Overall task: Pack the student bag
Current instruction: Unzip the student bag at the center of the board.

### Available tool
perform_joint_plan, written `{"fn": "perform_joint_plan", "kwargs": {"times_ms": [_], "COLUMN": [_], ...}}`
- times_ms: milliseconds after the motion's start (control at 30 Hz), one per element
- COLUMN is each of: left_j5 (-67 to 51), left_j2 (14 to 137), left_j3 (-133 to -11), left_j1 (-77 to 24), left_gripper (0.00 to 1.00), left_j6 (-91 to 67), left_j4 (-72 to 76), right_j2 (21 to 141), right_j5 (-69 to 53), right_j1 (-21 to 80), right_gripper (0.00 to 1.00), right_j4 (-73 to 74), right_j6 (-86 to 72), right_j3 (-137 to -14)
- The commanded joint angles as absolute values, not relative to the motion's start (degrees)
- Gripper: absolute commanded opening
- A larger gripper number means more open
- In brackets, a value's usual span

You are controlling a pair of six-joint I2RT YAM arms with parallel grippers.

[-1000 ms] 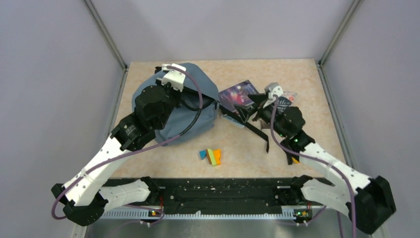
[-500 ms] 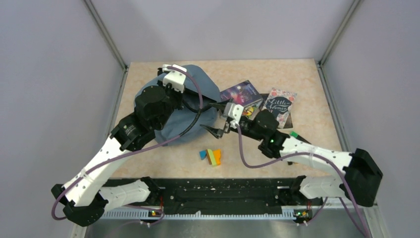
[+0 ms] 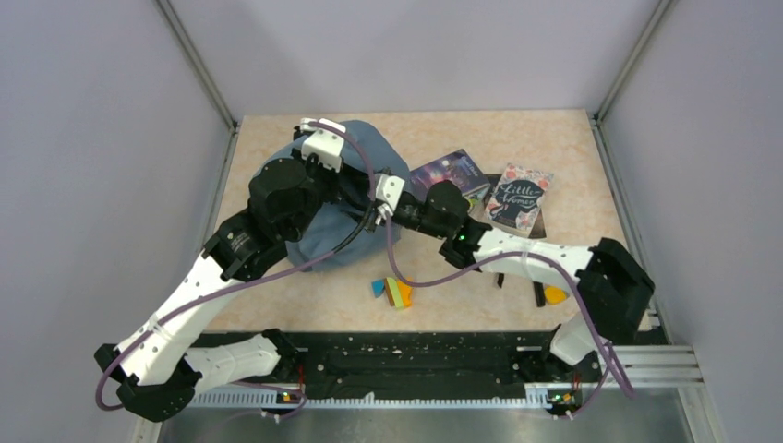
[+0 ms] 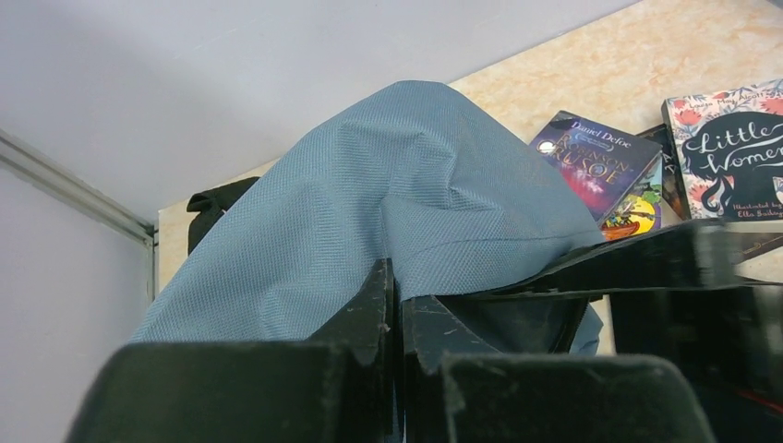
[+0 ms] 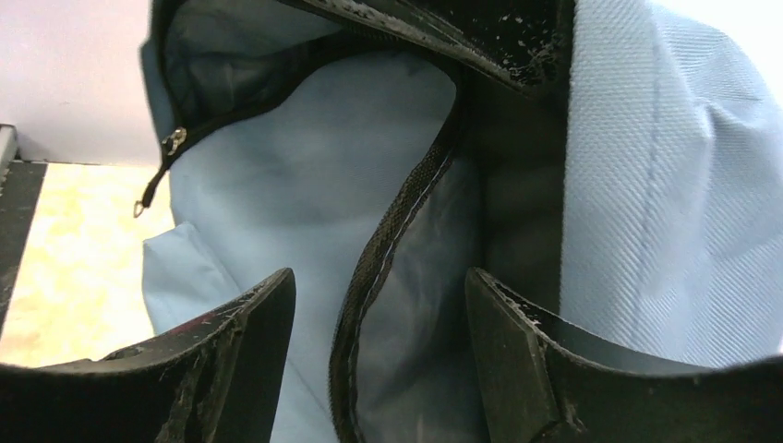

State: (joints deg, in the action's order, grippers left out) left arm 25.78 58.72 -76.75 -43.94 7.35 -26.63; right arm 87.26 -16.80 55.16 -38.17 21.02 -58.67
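Observation:
The slate-blue student bag lies at the table's back left, and its fabric bulges upward in the left wrist view. My left gripper is shut on a fold of that fabric at the bag's mouth, holding it lifted. My right gripper is open right at the mouth. The black zipper edge runs between its fingers, with dark lining behind it. From above, the right gripper sits against the bag just under the left wrist.
Two books lie right of the bag, a purple one and "Little Women". Coloured blocks sit near the front centre, and a small orange piece lies by the right arm. The zipper pull hangs at the mouth's left side.
My right arm swung left from the books to the bag's mouth, leaving both books uncovered. The left arm stayed put, still gripping the fabric.

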Motion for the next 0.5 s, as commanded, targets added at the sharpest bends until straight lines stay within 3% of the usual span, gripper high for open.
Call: {"fn": "perform_joint_plan", "kwargs": {"times_ms": [0, 33, 133, 167, 333, 467], "left_j5": [24.88, 24.87, 25.45, 25.86, 21.58, 22.07], "left_j2": [57.37, 57.46, 57.94, 58.07, 56.13, 57.61], "left_j3": [-79.33, -79.35, -80.10, -80.53, -82.15, -84.61], "left_j1": [-43.61, -43.53, -42.70, -42.04, -33.72, -32.23], "left_gripper": [0.00, 0.00, 0.00, 0.00, 0.00, 0.00], "left_j6": [6.33, 6.28, 6.20, 5.94, 2.32, 1.82], "left_j4": [-24.27, -24.30, -24.87, -25.33, -26.33, -28.82], "right_j2": [92.78, 93.57, 93.02, 91.82, 81.96, 71.64], "right_j5": [-15.88, -16.30, -18.09, -18.77, -21.21, -20.43], "right_j1": [55.99, 55.99, 56.07, 56.12, 56.66, 57.41], "right_gripper": [0.59, 0.51, 0.08, 0.00, 0.00, 0.00], "right_j4": [-42.06, -41.58, -39.60, -39.10, -31.89, -34.36], "right_j6": [21.14, 21.03, 20.34, 20.38, 19.23, 15.14], "right_j3": [-65.94, -67.19, -69.16, -68.51, -59.27, -45.42]}}
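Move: My right hand, open inside the bag's mouth, has the zipper tape of the lower rim just beyond its fingertips, about 3 cm to the left and 2 cm ahead, level. The flap edge in my left fingers is some 3 cm ahead, 3 cm left and 8 cm up. The purple book lies roughly 21 cm ahead, 21 cm right, 30 cm down. From my left hand the tape is 8 cm below, 2 cm back, 1 cm right. I slide my right hand about 3 cm farther left and slightly forward into the bag's mouth while its fingers shut, pinching the zipper tape, then pull back towards me nearly 5 cm and to the right. My left hand keeps its grip on the flap edge and, a little later, draws it some 4 cm left with a small forward and upward drift, turning slightly counter-clockwise. ##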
